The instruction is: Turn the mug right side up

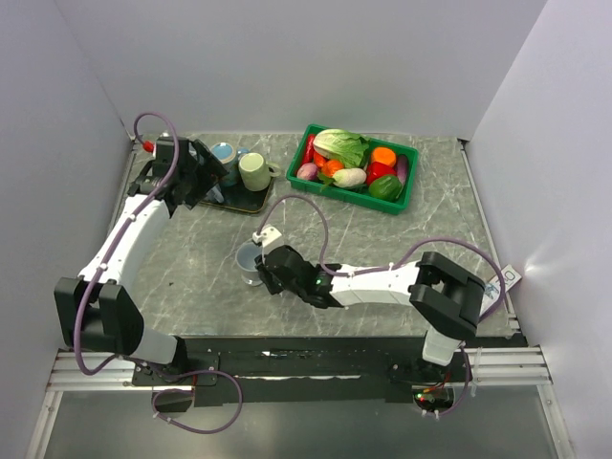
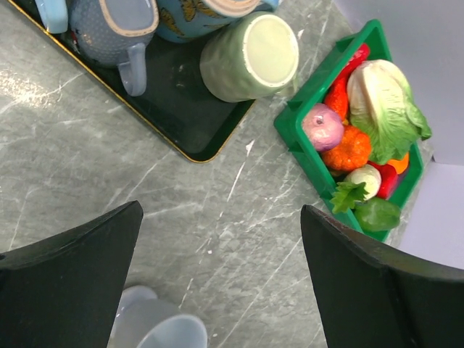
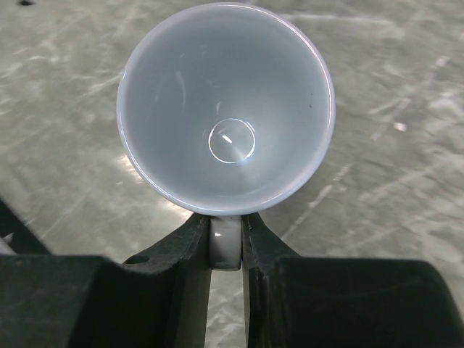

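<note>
The pale grey-blue mug (image 1: pixel 249 259) is near the middle of the table with its mouth facing up. In the right wrist view I look straight into its hollow (image 3: pixel 226 109). My right gripper (image 3: pixel 226 245) is shut on the mug's handle, a finger pressed against each side. In the top view that gripper (image 1: pixel 265 269) reaches in from the mug's right. My left gripper (image 1: pixel 203 175) hovers open over the black tray at the back left, holding nothing. Between its wide fingers the left wrist view shows bare table and the mug (image 2: pixel 156 330) at the bottom edge.
The black tray (image 2: pixel 181 109) holds a green mug (image 2: pixel 250 58) standing upside down and blue mugs (image 2: pixel 116 29). A green basket (image 1: pixel 411 177) of toy vegetables stands at the back right. Walls close in the table on three sides.
</note>
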Motion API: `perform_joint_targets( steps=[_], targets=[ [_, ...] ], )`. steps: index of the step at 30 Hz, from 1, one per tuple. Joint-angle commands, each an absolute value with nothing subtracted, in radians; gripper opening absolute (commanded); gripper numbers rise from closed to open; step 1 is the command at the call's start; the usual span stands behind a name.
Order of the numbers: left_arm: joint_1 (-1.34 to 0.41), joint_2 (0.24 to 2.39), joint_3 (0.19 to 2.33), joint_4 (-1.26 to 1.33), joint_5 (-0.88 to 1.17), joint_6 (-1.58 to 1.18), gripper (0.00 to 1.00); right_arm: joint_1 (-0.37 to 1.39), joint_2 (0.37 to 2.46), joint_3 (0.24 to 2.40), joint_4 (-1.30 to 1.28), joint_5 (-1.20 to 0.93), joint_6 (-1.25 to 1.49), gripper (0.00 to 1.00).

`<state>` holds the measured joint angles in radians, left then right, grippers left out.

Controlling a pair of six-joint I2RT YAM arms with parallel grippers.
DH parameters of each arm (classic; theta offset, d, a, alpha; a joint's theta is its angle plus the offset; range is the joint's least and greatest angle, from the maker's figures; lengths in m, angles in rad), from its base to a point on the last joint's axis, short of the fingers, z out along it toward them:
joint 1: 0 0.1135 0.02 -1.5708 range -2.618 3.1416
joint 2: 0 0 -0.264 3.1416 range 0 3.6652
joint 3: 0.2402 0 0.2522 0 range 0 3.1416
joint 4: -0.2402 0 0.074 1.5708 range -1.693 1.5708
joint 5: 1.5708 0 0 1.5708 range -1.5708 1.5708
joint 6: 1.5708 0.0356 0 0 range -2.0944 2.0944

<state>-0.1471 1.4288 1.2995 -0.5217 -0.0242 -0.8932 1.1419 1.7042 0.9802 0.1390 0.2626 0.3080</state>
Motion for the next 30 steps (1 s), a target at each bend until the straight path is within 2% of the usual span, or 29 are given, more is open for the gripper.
perform_joint_targets(
  steps=[1, 6, 12, 14, 18, 21, 23, 29, 30],
  targets=[
    [-0.14, 1.45, 1.284, -0.514, -0.02, -0.873, 0.96, 1.169, 1.718, 0.993, 0.31, 0.221, 0.291, 0.0],
    [-0.14, 1.466, 1.256, -0.502, -0.018, -0.882, 0.96, 1.178, 1.758, 0.986, 0.301, 0.242, 0.308, 0.08],
    [-0.14, 1.476, 1.239, -0.505, -0.037, -0.882, 0.96, 1.209, 1.815, 1.023, 0.273, 0.313, 0.284, 0.09],
    [-0.14, 1.477, 1.241, -0.506, -0.041, -0.877, 0.96, 1.222, 1.819, 1.028, 0.268, 0.331, 0.272, 0.14],
    [-0.14, 1.474, 1.246, -0.525, -0.104, -0.876, 0.96, 1.235, 1.764, 1.0, 0.29, 0.361, 0.252, 0.55],
    [-0.14, 1.476, 1.25, -0.541, -0.138, -0.867, 0.96, 1.247, 1.723, 1.0, 0.262, 0.357, 0.247, 0.7],
    [-0.14, 1.476, 1.25, -0.545, -0.159, -0.861, 0.96, 1.247, 1.701, 1.008, 0.249, 0.354, 0.247, 0.83],
    [-0.138, 1.491, 1.244, -0.538, -0.178, -0.857, 0.96, 1.246, 1.536, 1.011, 0.154, 0.374, 0.255, 1.0],
    [-0.138, 1.493, 1.243, -0.534, -0.181, -0.859, 0.96, 1.243, 1.51, 1.012, 0.135, 0.376, 0.259, 1.0]
  ],
)
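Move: The right gripper already holds the upturned mug by its handle, the body about 3 cm ahead and 4 cm left, level with the fingers. Its spot on the bare table is roughly 2 cm ahead, 7 cm left and 6 cm below. The green mug stands some 23 cm ahead and 3 cm left, about level. From the empty left gripper, the held mug is around 16 cm back, 8 cm right and 14 cm below. Shift the right gripper about 3 cm left and some 2 cm back while lowering it 1.5 cm, setting the mug down by its handle. Then open the fingers wide, let go of the handle and lift nearly 4 cm off it. Meanwhile sink the open left gripper about 5 cm beside the mug tray, tipping it slightly down, then ease it a couple of centimetres left, touching nothing. ##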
